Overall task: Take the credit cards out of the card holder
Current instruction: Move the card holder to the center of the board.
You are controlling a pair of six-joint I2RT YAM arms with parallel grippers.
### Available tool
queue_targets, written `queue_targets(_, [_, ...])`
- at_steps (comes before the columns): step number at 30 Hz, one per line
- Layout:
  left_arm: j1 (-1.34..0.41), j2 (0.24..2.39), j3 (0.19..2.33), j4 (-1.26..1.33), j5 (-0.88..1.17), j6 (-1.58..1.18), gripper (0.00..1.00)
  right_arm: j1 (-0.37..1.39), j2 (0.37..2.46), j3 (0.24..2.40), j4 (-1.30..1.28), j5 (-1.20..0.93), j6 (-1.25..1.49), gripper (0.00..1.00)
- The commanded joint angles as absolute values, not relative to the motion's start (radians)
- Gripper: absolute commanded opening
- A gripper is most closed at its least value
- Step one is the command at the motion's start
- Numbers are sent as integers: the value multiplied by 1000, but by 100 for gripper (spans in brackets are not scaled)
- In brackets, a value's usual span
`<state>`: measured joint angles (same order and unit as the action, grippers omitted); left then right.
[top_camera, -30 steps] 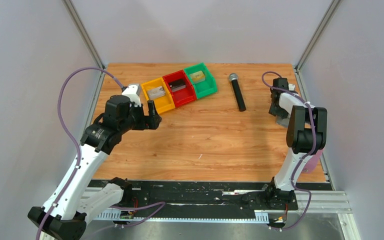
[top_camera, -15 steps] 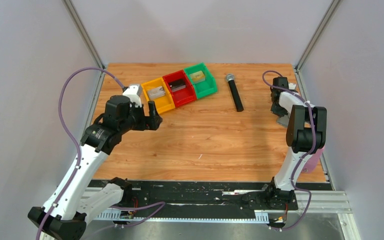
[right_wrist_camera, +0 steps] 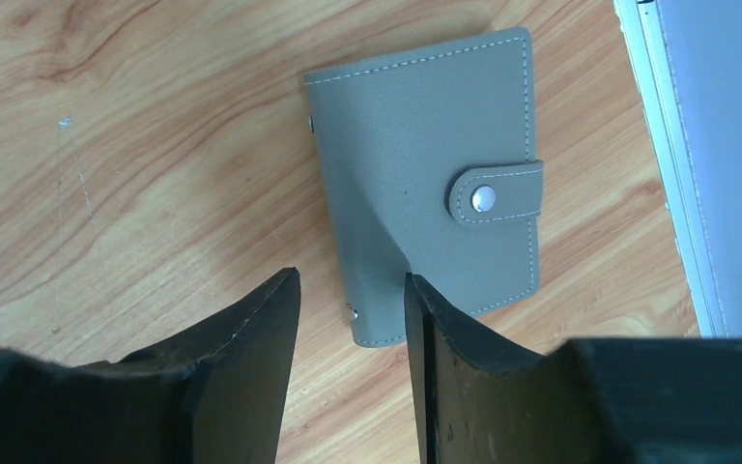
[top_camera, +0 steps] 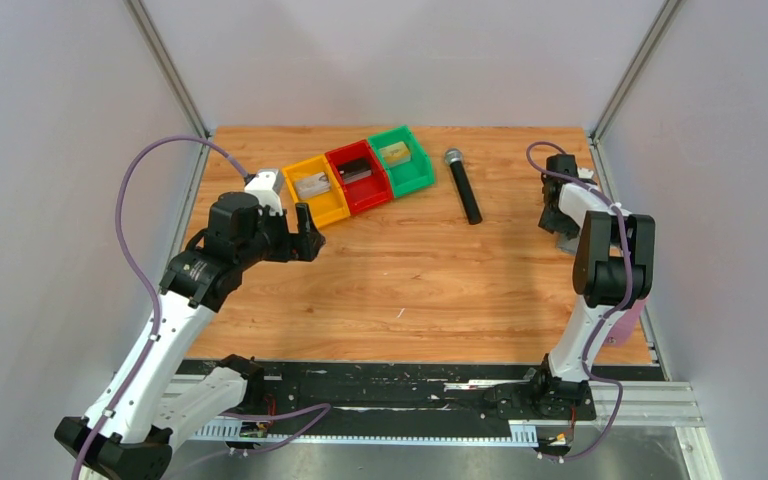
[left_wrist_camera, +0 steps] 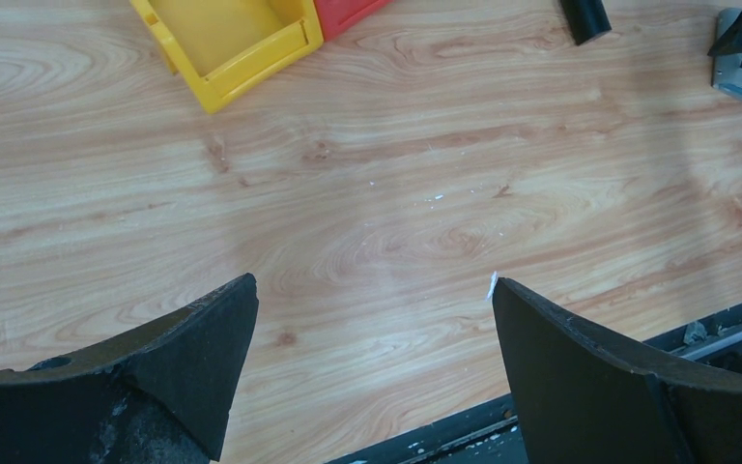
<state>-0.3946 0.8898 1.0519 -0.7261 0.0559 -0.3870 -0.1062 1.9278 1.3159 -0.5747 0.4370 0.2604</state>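
Note:
The card holder (right_wrist_camera: 425, 184) is a grey wallet lying flat and closed on the wood, its snap strap fastened, close to the table's right edge. My right gripper (right_wrist_camera: 348, 290) hovers over its near left corner, jaws partly open and holding nothing. From above, that gripper (top_camera: 557, 222) is at the far right, with a bit of the card holder (top_camera: 563, 241) showing beside it. A silvery card (top_camera: 312, 184) lies in the yellow bin, a dark one (top_camera: 357, 170) in the red bin and a tan one (top_camera: 394, 152) in the green bin. My left gripper (left_wrist_camera: 372, 290) is wide open over bare wood.
The yellow bin (top_camera: 329, 210), red bin (top_camera: 368, 197) and green bin (top_camera: 415, 180) stand in a row at the back left. A black microphone (top_camera: 463, 185) lies right of them. A white rail (right_wrist_camera: 667, 174) and the wall border the table beside the holder.
The microphone has shifted a little to the left on the table. Both arms stay almost where they were.

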Motion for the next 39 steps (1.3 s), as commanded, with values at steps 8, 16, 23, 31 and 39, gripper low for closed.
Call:
queue_targets(8, [-394, 869, 1051, -692, 72, -370, 100, -110, 1961, 1312, -588, 509, 244, 46])
queue_targets(16, [-393, 865, 1050, -693, 68, -370, 100, -110, 1982, 1316, -611, 528, 248, 30])
queue_targets(23, [-393, 862, 1051, -694, 57, -371, 100, -102, 1945, 1313, -640, 482, 267, 0])
queue_targets(31, [-393, 863, 1047, -691, 49, -375, 100, -12, 1771, 1209, -723, 369, 360, 0])
queue_targets(39, [-393, 874, 1048, -705, 43, -383, 100, 203, 1589, 1020, -790, 186, 491, 0])
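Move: The card holder lies almost under the right hand's half-open fingers, which straddle its spine; its middle is roughly 5 cm to the right, 1 cm ahead and 1 cm down. At table level, the microphone's middle is some 28 cm left and 15 cm ahead of that hand, the pink block about 13 cm right and 22 cm back, and a blue pad about 15 cm right and 4 cm back. From the idle left hand, the card holder is some 72 cm right, 12 cm ahead and 22 cm below. The card holder's spine, close to its near-left corner, gets pinched as the right hand eases a couple of centimetres back and right, dips slightly and closes its fingers from half open. It then speeds off left and back towards the middle of the board, about 11 cm left and 7 cm back, rising only 1-2 cm, its left side rolling up and the wrist turning somewhat counter-clockwise. ##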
